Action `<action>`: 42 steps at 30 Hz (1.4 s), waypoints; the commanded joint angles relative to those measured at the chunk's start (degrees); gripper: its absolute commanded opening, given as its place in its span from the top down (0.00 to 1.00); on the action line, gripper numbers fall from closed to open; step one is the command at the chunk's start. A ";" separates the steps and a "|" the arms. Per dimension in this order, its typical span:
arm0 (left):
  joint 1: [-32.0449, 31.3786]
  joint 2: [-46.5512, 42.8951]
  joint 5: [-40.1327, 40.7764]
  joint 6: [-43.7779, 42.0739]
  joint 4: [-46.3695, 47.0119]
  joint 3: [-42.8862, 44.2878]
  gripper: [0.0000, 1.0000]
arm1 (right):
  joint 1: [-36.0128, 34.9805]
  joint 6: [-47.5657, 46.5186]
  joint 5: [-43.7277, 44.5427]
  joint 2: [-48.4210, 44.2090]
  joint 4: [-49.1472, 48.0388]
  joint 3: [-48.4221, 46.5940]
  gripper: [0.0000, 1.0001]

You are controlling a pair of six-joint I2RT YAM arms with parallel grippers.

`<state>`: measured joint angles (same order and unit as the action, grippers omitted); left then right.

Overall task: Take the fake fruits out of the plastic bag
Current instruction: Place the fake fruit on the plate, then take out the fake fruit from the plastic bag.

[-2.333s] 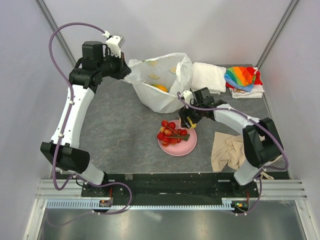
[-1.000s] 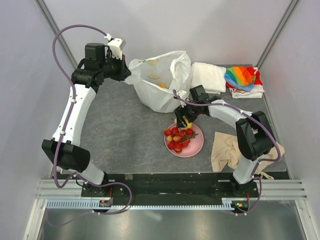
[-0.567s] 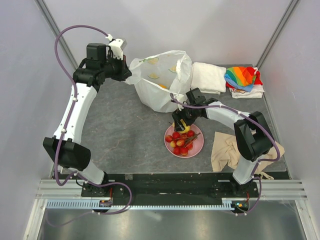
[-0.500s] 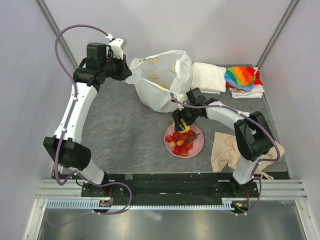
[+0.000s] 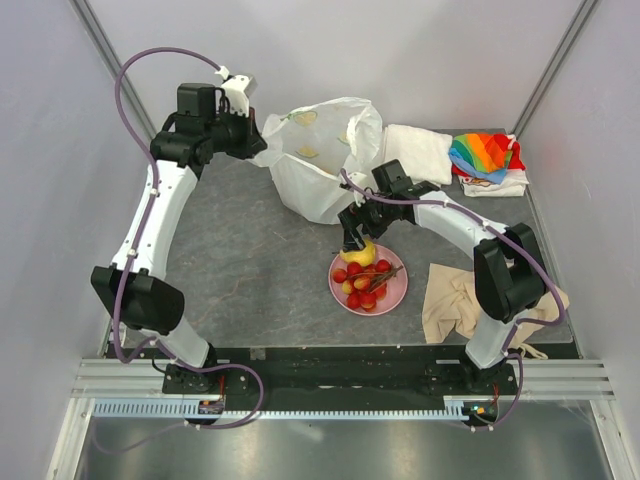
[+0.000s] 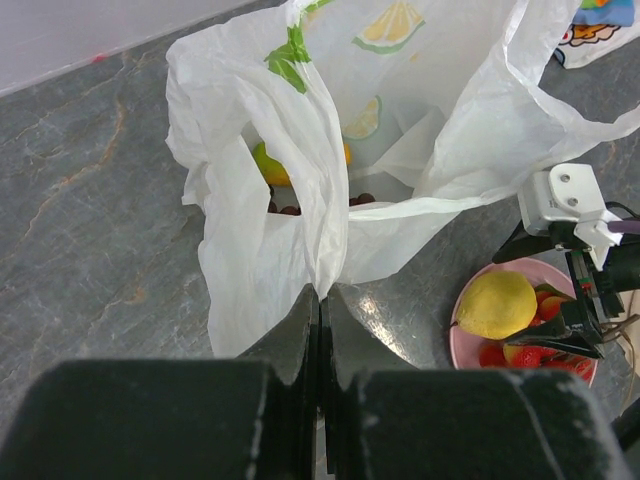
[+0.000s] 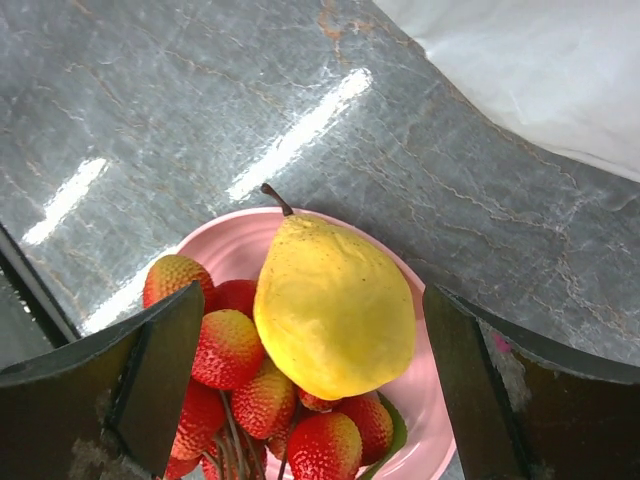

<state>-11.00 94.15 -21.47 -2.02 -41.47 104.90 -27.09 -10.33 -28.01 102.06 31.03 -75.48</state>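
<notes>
The plastic bag (image 5: 318, 165) stands open at the back of the table. My left gripper (image 5: 262, 142) is shut on its left rim, and the film runs up from the closed fingertips (image 6: 322, 296). Inside the bag (image 6: 300, 130) lie a yellow-orange fruit (image 6: 268, 166) and dark grapes (image 6: 290, 209). My right gripper (image 5: 356, 236) hangs open just over the pink plate (image 5: 396, 292). Its fingers straddle a yellow fruit (image 7: 335, 305) without touching it. That fruit rests on a red cluster (image 7: 235, 385) with a brown stem. The same plate (image 6: 468, 340) shows in the left wrist view.
A folded white cloth (image 5: 418, 153) and a rainbow-striped cloth (image 5: 485, 158) lie behind the right arm, close to the bag. A crumpled beige cloth (image 5: 455, 300) lies right of the plate. Grey walls close in the table on three sides.
My right gripper has opened and left the yellow fruit on the plate, then drawn back a little toward the bag. The left gripper has kept its hold on the bag's rim.
</notes>
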 commanded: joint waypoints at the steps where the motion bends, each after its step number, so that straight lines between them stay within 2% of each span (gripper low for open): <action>1: 0.11 1.21 -1.82 -0.70 1.04 2.76 0.98 | 0.20 -0.75 -1.79 0.68 3.42 -1.86 0.02; 7: 0.11 1.65 -1.82 -0.70 1.04 3.73 0.98 | 0.81 -1.71 -2.66 -2.12 4.39 -3.00 0.02; 12: 0.11 2.36 -3.65 0.44 1.04 4.70 0.98 | 0.90 -7.33 -3.98 -11.08 10.44 -7.48 0.02; 15: 0.11 0.95 -6.72 1.49 0.87 1.54 0.98 | 0.73 -7.34 -5.21 -14.43 11.42 -12.83 0.02; 18: -0.33 -1.42 -8.14 5.44 1.31 -2.24 0.98 | 0.29 -3.31 -6.00 -13.91 9.16 -18.02 0.02; 22: -1.21 -4.32 -9.55 7.82 1.39 -5.93 0.98 | -0.85 2.85 -6.36 -7.69 3.62 -25.04 0.04; 24: -1.30 -5.81 -10.07 9.31 1.31 -8.30 0.98 | -1.38 4.61 -4.00 -4.61 0.55 -27.16 0.08; 31: -1.30 -9.68 -10.78 11.16 0.87 -12.27 0.98 | -1.65 5.85 8.31 17.78 -2.20 -42.79 0.31; 34: -1.21 -10.74 -10.08 10.99 0.61 -13.84 0.98 | -1.65 4.80 12.27 24.39 -2.64 -47.11 0.35; 36: -1.04 -11.18 -8.42 10.02 0.60 -15.60 0.98 | -1.65 2.61 12.28 24.77 -2.72 -44.69 0.36; 38: -0.42 -11.79 -7.36 9.41 0.34 -18.66 0.98 | -1.73 1.11 11.75 20.92 -2.90 -39.51 0.36; 39: 0.01 -12.06 -6.74 9.06 0.08 -19.64 0.98 | -1.82 0.40 11.31 18.98 -2.90 -32.87 0.36; 42: 0.37 -12.85 -6.47 8.61 -1.41 -22.98 0.98 | -2.96 -1.97 10.17 8.88 -4.04 -21.76 0.33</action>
<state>-11.64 83.37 -29.63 6.81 -40.82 85.38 -29.08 -8.23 -18.33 123.94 28.29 -106.83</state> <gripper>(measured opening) 0.033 0.657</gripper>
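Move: The yellow-green fruit lies inside the white plastic bag, some 16 cm ahead of the right hand, 9 cm to its left and 5 cm lower. The pear just released sits about 4 cm below that hand and 2 cm back; the strawberries are roughly 9 cm back, 3 cm right and 7 cm down. From the left hand, pinching the bag's rim, the yellow-green fruit is about 5 cm ahead, 12 cm right and 26 cm below. Right hand arcs up, about 13 cm forward, then down into the bag, part-closing; left pulls its rim back. ##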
